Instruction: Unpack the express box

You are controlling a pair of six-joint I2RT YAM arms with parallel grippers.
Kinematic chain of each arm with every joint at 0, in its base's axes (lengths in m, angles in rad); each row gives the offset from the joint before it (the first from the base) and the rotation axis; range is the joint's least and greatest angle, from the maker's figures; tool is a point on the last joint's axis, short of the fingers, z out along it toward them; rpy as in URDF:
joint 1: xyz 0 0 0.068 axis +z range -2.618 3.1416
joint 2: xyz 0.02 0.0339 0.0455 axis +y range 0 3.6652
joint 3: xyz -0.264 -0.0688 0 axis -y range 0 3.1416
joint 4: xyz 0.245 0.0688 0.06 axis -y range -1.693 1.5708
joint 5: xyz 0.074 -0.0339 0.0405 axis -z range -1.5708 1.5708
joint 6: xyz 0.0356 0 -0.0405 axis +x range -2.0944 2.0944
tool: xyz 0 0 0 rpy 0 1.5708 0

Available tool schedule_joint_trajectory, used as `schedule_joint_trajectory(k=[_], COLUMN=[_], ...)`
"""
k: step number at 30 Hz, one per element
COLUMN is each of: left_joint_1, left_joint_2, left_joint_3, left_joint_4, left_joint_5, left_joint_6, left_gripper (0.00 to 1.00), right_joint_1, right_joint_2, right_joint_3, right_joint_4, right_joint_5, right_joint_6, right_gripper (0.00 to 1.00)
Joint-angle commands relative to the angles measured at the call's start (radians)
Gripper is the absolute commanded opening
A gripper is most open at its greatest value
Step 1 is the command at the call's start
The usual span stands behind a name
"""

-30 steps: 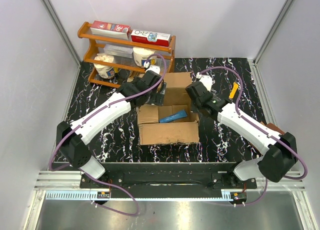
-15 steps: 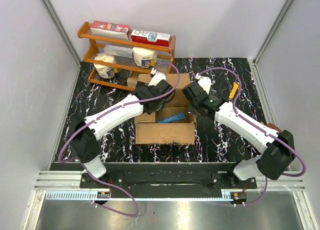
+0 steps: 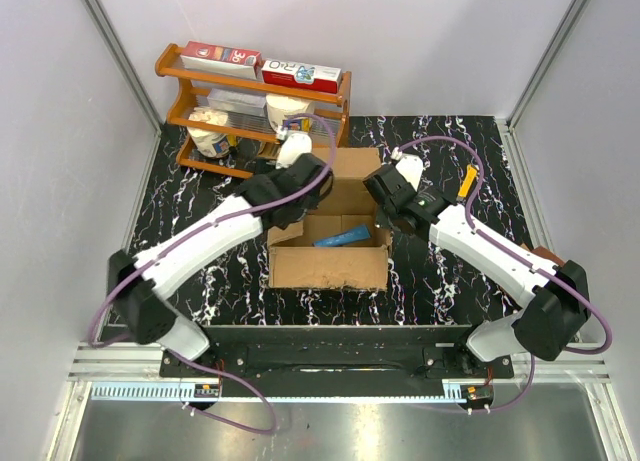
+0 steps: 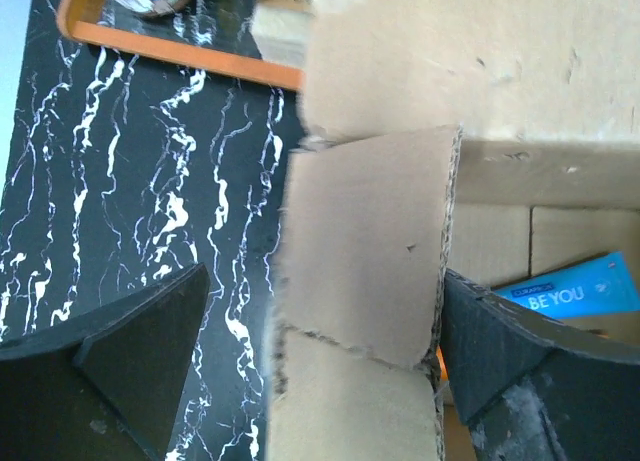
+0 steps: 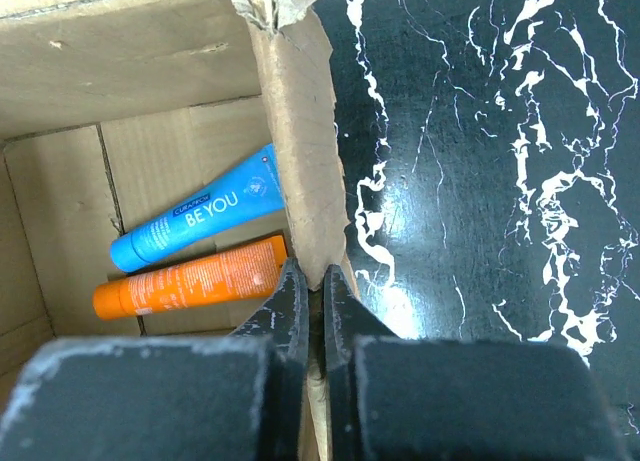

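The express box (image 3: 332,267), a brown carton with its flaps open, stands mid-table. Inside lie a blue tube (image 5: 195,221) and an orange tube (image 5: 190,286); only the blue tube (image 3: 345,234) shows from above. My right gripper (image 5: 318,291) is shut on the top edge of the box's right wall (image 5: 300,161). My left gripper (image 4: 320,351) is open at the box's left side (image 3: 288,203), with the left flap (image 4: 365,251) between its fingers. The right finger (image 4: 510,351) is close against the flap's edge, and the left finger (image 4: 120,351) hangs over the table.
An orange wooden rack (image 3: 252,83) at the back left holds red-and-white boxes (image 3: 300,75) and white cups (image 3: 285,111), just behind the left gripper. A yellow object (image 3: 467,182) lies right of the box, and a brown item (image 3: 547,253) shows by the right arm.
The left gripper moved only a little at the box's left flap, staying open. The box slid slightly left. The right gripper kept its hold.
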Motion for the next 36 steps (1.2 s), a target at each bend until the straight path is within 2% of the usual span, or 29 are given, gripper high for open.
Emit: schedule_joint_trajectory(k=[1, 4, 10, 18, 25, 28, 29, 33, 36], left_joint_1=[0.036, 0.060, 0.135, 0.206, 0.221, 0.221, 0.221, 0.223, 0.224], left_joint_2=[-0.219, -0.300, -0.383, -0.391, -0.354, -0.316, -0.304, -0.223, -0.190], left_joint_3=[-0.076, -0.157, -0.252, -0.292, -0.309, -0.304, -0.303, -0.260, -0.239], left_joint_4=[0.086, 0.142, 0.153, 0.102, 0.139, 0.154, 0.162, 0.125, 0.105], left_joint_5=[-0.060, -0.064, -0.078, -0.123, -0.009, 0.071, 0.100, 0.094, 0.115], left_joint_6=[0.014, 0.032, 0.003, -0.030, -0.017, -0.012, -0.004, -0.026, -0.034], left_gripper=[0.97, 0.97, 0.97, 0.97, 0.94, 0.82, 0.72, 0.48, 0.38], right_joint_1=[0.004, 0.006, 0.006, 0.004, 0.004, 0.004, 0.004, 0.004, 0.006], right_joint_2=[-0.015, -0.019, -0.028, -0.025, -0.024, -0.022, -0.024, -0.015, -0.005], right_joint_3=[0.044, 0.045, 0.050, 0.059, 0.057, 0.053, 0.053, 0.050, 0.050], right_joint_4=[-0.004, -0.007, -0.010, -0.001, 0.005, 0.005, 0.005, 0.005, 0.005], right_joint_5=[0.006, 0.012, 0.010, -0.005, -0.008, -0.003, -0.006, -0.022, -0.028], right_joint_6=[0.066, 0.069, 0.072, 0.066, 0.056, 0.055, 0.053, 0.049, 0.047], right_gripper=[0.00, 0.00, 0.00, 0.00, 0.00, 0.00, 0.00, 0.01, 0.02])
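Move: The box's left flap, still tipped up and leaning inward, lies right at the open left hand: its middle is about 2 cm back, 2 cm left and 3 cm lower. From that hand the far flap stands some 8 cm ahead and 5 cm right, and the blue tube lies on the box floor roughly 4 cm ahead, 9 cm right and 15 cm down. From the right hand, pinching the box's right wall, the left flap is about 18 cm left, 1 cm back and 2 cm up. With its right finger already against the left flap's inner side, the left hand pushes the flap outward, sweeping about 12 cm left while rising roughly 6 cm and then sinking. It next turns back some 3 cm to the right, dropping about 5 cm towards the opened flap and closing its fingers to under half. The right hand stays put, still pinching the right wall. ##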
